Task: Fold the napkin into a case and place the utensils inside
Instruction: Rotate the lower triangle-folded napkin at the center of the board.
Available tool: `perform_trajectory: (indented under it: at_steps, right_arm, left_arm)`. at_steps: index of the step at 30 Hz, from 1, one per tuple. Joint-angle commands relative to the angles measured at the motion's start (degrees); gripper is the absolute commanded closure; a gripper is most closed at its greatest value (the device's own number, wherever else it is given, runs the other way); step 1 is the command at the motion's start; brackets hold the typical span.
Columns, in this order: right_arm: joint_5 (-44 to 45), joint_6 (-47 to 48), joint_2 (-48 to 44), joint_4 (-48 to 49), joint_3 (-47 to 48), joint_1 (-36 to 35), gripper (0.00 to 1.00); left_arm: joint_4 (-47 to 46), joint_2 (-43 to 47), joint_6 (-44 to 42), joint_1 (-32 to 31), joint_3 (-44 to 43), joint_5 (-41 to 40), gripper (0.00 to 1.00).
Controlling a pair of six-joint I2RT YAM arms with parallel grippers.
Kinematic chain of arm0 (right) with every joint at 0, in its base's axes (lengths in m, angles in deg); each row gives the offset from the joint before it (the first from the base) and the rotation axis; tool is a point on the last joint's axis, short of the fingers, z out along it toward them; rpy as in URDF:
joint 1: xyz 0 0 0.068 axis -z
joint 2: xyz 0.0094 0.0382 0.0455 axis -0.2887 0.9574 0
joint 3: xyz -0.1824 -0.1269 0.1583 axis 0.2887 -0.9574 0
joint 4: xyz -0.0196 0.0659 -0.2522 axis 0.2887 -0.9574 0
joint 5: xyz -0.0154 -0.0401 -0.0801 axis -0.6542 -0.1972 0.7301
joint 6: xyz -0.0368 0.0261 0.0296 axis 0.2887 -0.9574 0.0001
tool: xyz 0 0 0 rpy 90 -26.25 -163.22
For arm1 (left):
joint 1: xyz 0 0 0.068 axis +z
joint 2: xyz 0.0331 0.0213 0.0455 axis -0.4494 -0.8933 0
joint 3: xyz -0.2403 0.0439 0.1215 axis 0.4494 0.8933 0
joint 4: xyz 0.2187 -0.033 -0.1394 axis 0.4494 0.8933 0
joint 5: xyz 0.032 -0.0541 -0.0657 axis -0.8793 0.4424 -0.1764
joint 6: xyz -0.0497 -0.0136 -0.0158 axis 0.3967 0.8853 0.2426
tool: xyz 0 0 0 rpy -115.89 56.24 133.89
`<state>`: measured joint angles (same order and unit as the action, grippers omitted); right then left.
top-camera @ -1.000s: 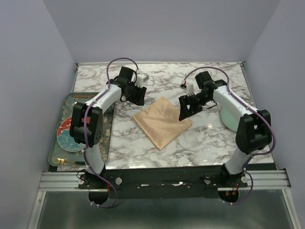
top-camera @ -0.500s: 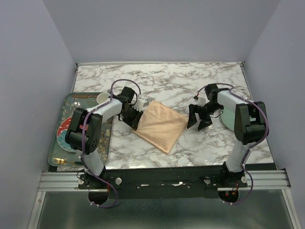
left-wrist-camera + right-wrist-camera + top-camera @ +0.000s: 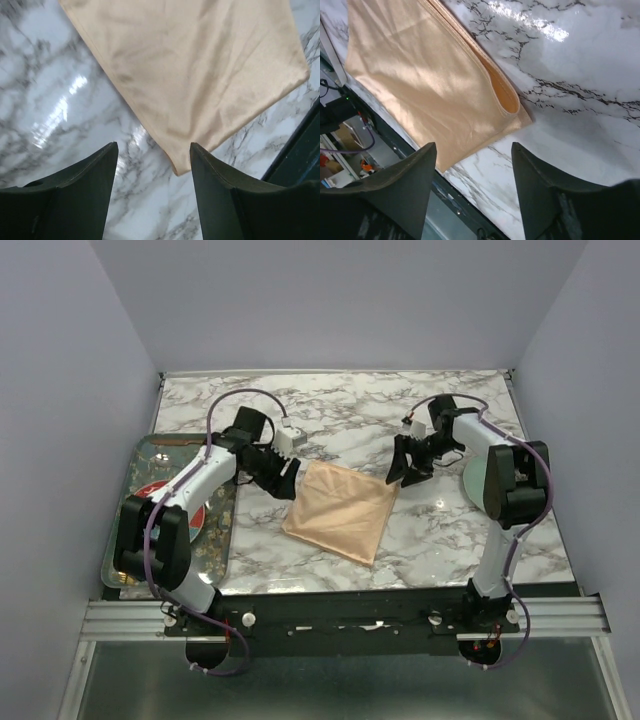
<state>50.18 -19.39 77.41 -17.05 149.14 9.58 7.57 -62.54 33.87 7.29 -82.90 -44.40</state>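
The napkin [image 3: 340,512] lies folded into a peach-orange square on the marble table, with layered edges along its right side [image 3: 502,97]. My left gripper [image 3: 288,483] hovers open at its near left corner. In the left wrist view that corner [image 3: 177,167] points into the gap between the fingers [image 3: 152,150], untouched. My right gripper [image 3: 401,477] is open by the far right corner, and the cloth [image 3: 430,75] lies ahead of its fingers [image 3: 472,147], which hold nothing. I cannot make out the utensils; my left arm covers the near end of the tray.
A grey patterned tray [image 3: 128,465] holding a red plate [image 3: 152,490] sits at the table's left edge. A pale green plate [image 3: 476,480] lies right of the napkin, under my right arm. The table's near edge and black rail [image 3: 340,600] run just below the napkin.
The napkin has turned and slid slightly toward the near edge. My left gripper dipped to its left corner, then drew back and opened. My right gripper came down by the far right corner.
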Motion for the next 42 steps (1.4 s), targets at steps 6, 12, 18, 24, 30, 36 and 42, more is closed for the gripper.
perform_trajectory:
  at_steps: [6, 12, 18, 24, 30, 36, 42]
  right_arm:
    - [2.28, -5.73, -7.12, 7.34, -9.59, 2.28, 0.54]
    - [4.3, -9.95, -5.63, 12.44, -11.88, 2.28, 0.66]
    - [4.13, -12.59, -3.96, 16.31, -12.76, 2.19, 0.7]
    - [3.51, -13.3, -1.85, 16.49, -12.23, 2.28, 0.7]
    - [3.78, -13.65, -0.27, 17.1, -12.32, 2.28, 0.72]
    - [4.04, -14.09, 0.26, 17.19, -12.14, 2.28, 0.78]
    - [3.6, -14.18, 0.09, 17.19, -12.49, 2.37, 0.77]
  left_arm:
    - [-15.47, -11.36, 4.77, -8.16, -18.28, -2.04, 0.39]
    - [-21.19, -17.7, 16.82, -20.03, -22.6, -10.05, 0.43]
    - [-23.22, -20.35, 20.43, -27.5, -21.73, -16.2, 0.53]
    - [-23.66, -22.72, 20.52, -30.85, -20.58, -20.6, 0.58]
    - [-23.4, -25.35, 21.66, -32.52, -21.9, -22.28, 0.59]
    - [-23.4, -27.47, 22.72, -33.05, -22.78, -22.9, 0.62]
    - [-23.75, -28.7, 25.26, -33.49, -23.48, -22.98, 0.62]
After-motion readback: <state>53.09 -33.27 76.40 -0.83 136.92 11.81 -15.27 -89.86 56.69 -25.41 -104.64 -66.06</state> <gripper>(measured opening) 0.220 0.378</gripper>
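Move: The left gripper is bound for the napkin's right edge, a little back of its far right corner: about 26 cm to its right, 1 cm ahead, 8 cm below. The napkin's near left corner lies some 5 cm back and 1 cm left of it, the far left corner 14 cm ahead and 7 cm right. From the right gripper, the far right corner is level, 1 cm right and 5 cm below; the green plate sits level and about 25 cm right. Bring the left gripper about 24 cm to the right over the napkin, arching forward and up, then back and down, to hang a few centimetres over its right edge, fingers narrowing but open. With the right, ease back and return, sink about 4 cm onto the far right corner, turning slightly clockwise, and draw the fingers nearly shut around the corner. ##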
